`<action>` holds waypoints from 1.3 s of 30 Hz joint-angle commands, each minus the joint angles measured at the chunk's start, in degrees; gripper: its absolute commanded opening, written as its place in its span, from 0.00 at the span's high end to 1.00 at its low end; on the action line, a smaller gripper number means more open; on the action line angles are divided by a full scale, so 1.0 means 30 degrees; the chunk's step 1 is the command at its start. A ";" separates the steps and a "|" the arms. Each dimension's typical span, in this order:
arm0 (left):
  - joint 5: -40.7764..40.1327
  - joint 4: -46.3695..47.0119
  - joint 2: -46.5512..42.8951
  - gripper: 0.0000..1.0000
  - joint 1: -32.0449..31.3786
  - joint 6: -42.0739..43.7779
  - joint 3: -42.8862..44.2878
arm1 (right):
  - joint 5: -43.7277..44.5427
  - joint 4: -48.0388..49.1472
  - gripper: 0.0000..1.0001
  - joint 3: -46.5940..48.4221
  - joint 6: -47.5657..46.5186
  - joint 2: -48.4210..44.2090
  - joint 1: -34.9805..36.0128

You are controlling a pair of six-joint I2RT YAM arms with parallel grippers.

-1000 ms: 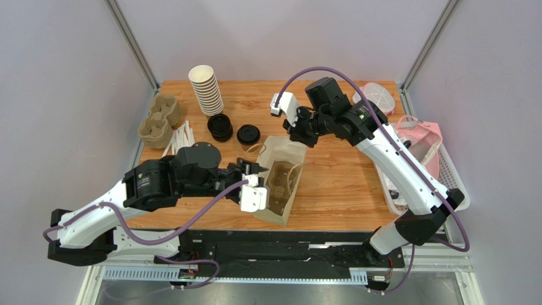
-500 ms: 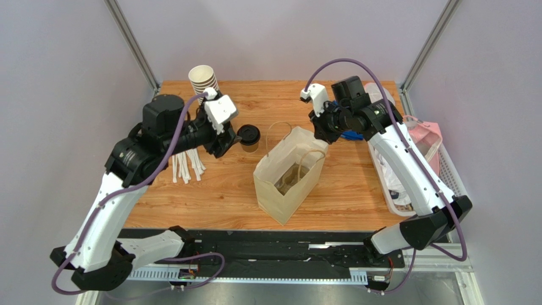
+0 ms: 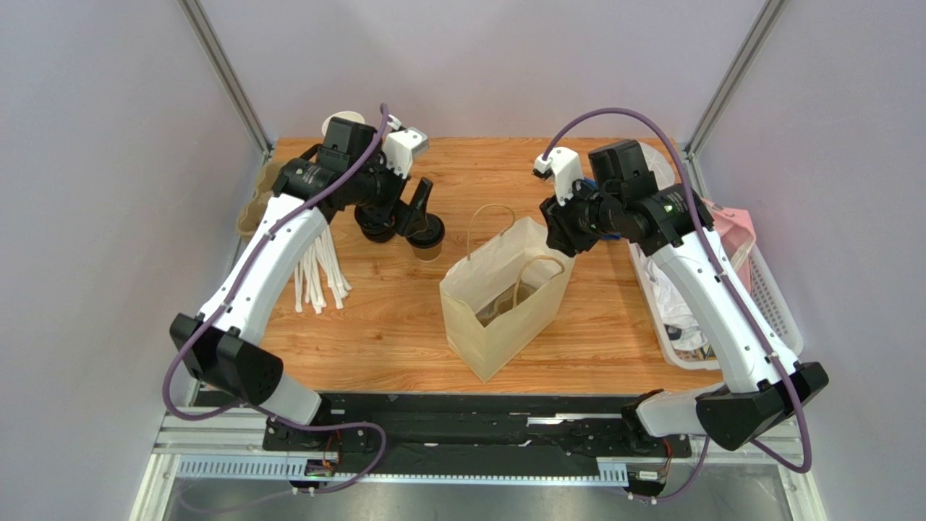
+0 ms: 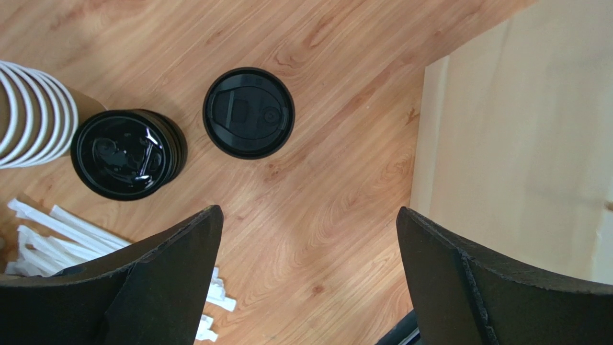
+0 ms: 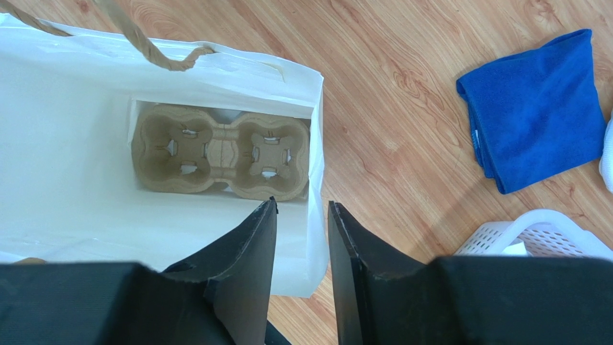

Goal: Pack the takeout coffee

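Note:
The takeout coffee [image 4: 248, 113], a brown paper cup under a round black lid, stands on the wooden table just left of the paper bag [image 3: 505, 299]. My left gripper [image 4: 309, 215] hovers above the table just near of the cup, wide open with nothing between its fingers; from the top camera it [image 3: 416, 208] partly covers the cup [image 3: 429, 233]. My right gripper [image 5: 302, 215] stands over the bag's right rim with a narrow gap between its fingers. The bag wall [image 5: 316, 180] runs between them, unpinched. A pulp cup carrier [image 5: 223, 154] lies at the bottom of the bag.
A stack of black lids [image 4: 128, 153] and a stack of white-rimmed cups [image 4: 29, 115] sit left of the coffee. White stirrers [image 3: 315, 277] lie nearer me. Spare carriers [image 3: 255, 212] sit at the left edge. A blue cloth [image 5: 536, 108] and a white basket [image 3: 761, 293] are on the right.
My left arm has swung from the bag's near side to the back of the table over the coffee and opened wide. The right gripper shifted right along the bag's rim and parted its fingers.

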 commanded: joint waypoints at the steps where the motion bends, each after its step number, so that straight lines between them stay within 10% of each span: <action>1: -0.0577 0.1595 0.0665 0.01 0.0096 -0.1381 0.0341 | -0.0080 0.0401 0.61 0.0057 -0.0131 -0.0344 -0.0104; 13: -0.2422 0.1365 0.5203 0.01 0.0067 -0.0442 0.2534 | -0.0050 0.0108 0.34 0.1024 -0.0072 -0.0110 -0.0396; 39: -0.2218 0.0689 0.9865 0.06 0.0067 0.0760 0.4150 | -0.0841 -0.0419 0.28 0.1932 0.0045 0.0505 -0.1012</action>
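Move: The lidded coffee cup stands about 11 cm ahead of the left hand, 2 cm to its right and 22 cm below. The stack of black lids is some 2 cm farther out than the cup and 9 cm to its left; the paper bag's middle is about 13 cm nearer than the cup and 17 cm to its right. From the right hand, the cup lies roughly 17 cm ahead, 26 cm left and 22 cm below. Left hand sinks 13 cm and advances 9 cm towards the cup, wide open, while the right fingers spread wider. ##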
